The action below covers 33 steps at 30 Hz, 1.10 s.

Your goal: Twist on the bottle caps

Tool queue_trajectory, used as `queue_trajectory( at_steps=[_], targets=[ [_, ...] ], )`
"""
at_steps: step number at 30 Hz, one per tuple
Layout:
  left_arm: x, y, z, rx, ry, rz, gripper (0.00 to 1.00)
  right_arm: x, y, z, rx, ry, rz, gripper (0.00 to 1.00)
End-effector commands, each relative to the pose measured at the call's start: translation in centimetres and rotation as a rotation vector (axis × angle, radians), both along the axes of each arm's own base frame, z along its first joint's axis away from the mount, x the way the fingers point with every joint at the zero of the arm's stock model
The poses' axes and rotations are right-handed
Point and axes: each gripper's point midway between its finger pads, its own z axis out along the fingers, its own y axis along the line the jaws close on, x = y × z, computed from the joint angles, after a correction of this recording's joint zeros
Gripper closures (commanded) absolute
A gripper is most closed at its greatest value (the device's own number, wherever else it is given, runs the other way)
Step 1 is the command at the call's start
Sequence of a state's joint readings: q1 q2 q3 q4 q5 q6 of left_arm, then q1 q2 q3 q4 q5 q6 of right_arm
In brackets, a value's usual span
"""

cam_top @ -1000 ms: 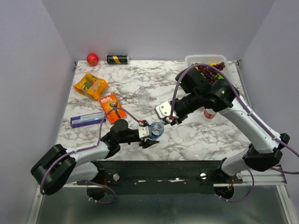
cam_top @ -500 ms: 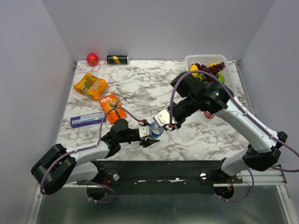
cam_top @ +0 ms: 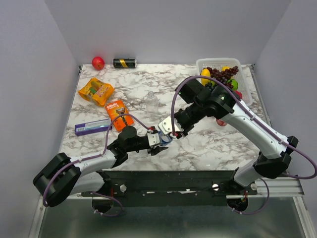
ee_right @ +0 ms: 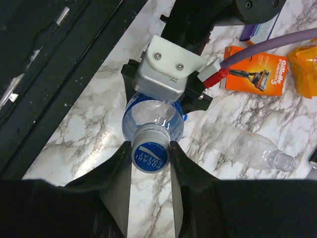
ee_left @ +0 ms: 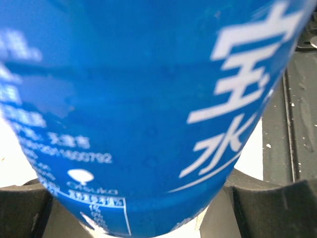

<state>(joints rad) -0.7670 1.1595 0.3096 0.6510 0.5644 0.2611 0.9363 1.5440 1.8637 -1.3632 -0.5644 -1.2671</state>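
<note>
My left gripper [cam_top: 159, 140] is shut on the blue-labelled bottle [cam_top: 164, 138] near the table's front middle. In the left wrist view its blue label [ee_left: 148, 99] fills the frame between the black fingers [ee_left: 270, 206]. My right gripper [ee_right: 151, 148] is shut on a blue cap [ee_right: 151, 155] that sits on this bottle's neck [ee_right: 152, 119]; from above it [cam_top: 167, 134] covers the bottle top. A plain clear bottle [cam_top: 152, 102] stands behind, uncapped [ee_right: 242, 146]. A red-labelled bottle [cam_top: 221, 122] is mostly hidden behind the right arm. No other caps show.
At the back left lie a red ball [cam_top: 98, 62] and a black-and-gold can [cam_top: 125, 63]. A white basket [cam_top: 202, 63] of fruit is back right. Orange packets [cam_top: 95, 91], a razor pack [cam_top: 117, 114] and a purple box [cam_top: 92, 127] lie to the left.
My right gripper has turned a little, still shut on the cap at the top of the bottle held by the left gripper. The left arm has stayed put.
</note>
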Motion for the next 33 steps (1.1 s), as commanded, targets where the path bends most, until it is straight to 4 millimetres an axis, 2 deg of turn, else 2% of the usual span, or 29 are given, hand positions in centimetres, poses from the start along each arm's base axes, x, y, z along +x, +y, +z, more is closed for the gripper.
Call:
queue_trajectory(
  at_steps=[1, 7, 12, 13, 16, 21, 24, 29, 30, 33],
  targets=[
    [1.4, -0.7, 5.5, -0.166, -0.154, 0.049, 1.0, -1.3, -2.3, -3.2, -0.194, 0.14, -0.09, 0.67],
    [3.5, 0.3, 7.9, -0.262, -0.178, 0.199, 1.0, -0.1, -0.9, -5.1, -0.236, 0.315, -0.4, 0.69],
    [5.5, 1.4, 9.0, -0.314, -0.139, 0.338, 1.0, 2.5, 0.5, -5.6, -0.207, 0.397, -0.695, 0.71],
    [5.9, 1.4, 8.9, -0.316, -0.116, 0.36, 1.0, 2.8, 0.7, -5.8, -0.212, 0.45, -0.792, 0.71],
    [6.4, 1.4, 9.2, -0.341, -0.062, 0.394, 1.0, 3.6, 1.3, -6.4, -0.215, 0.561, -0.947, 0.71],
    [6.4, 1.1, 9.6, -0.346, -0.059, 0.405, 1.0, 4.4, 1.6, -7.8, -0.267, 0.63, -1.086, 0.78],
    [7.2, 1.3, 9.5, -0.344, -0.029, 0.451, 1.0, 4.7, 2.0, -7.7, -0.27, 0.67, -1.132, 0.78],
    [7.6, 1.3, 7.6, -0.302, 0.057, 0.488, 1.0, 5.2, 2.4, -7.4, -0.261, 0.664, -1.148, 0.76],
    [7.5, 1.3, 7.4, -0.299, 0.071, 0.491, 1.0, 5.6, 2.6, -6.8, -0.238, 0.649, -1.143, 0.72],
    [7.3, 1.5, 5.6, -0.258, 0.112, 0.503, 1.0, 6.6, 2.9, -5.9, -0.197, 0.602, -1.124, 0.7]
  ],
)
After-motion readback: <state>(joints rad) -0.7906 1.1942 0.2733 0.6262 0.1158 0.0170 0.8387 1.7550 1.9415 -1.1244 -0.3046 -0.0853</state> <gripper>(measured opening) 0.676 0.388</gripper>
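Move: My left hand has the blue bottle gripped round its label. The blue cap sits atop its neck, about 11 cm above that hand, 5 cm to its right and 2 cm ahead, already pinched at my right fingertips. From my right hand, a loose cap lies about 10 cm ahead, 10 cm left and 23 cm down; the clear bottle stands roughly 18 cm ahead, 11 cm left, its middle 14 cm lower. Keeping the cap pinched on the bottle's neck, I swing my right hand clockwise some 65 degrees, carrying it about 8 cm forward and less far down and left. Against it, my left hand keeps its grip on the bottle and turns counter-clockwise, moving forward, left and down about 4 cm each way. Neither hand opens. ##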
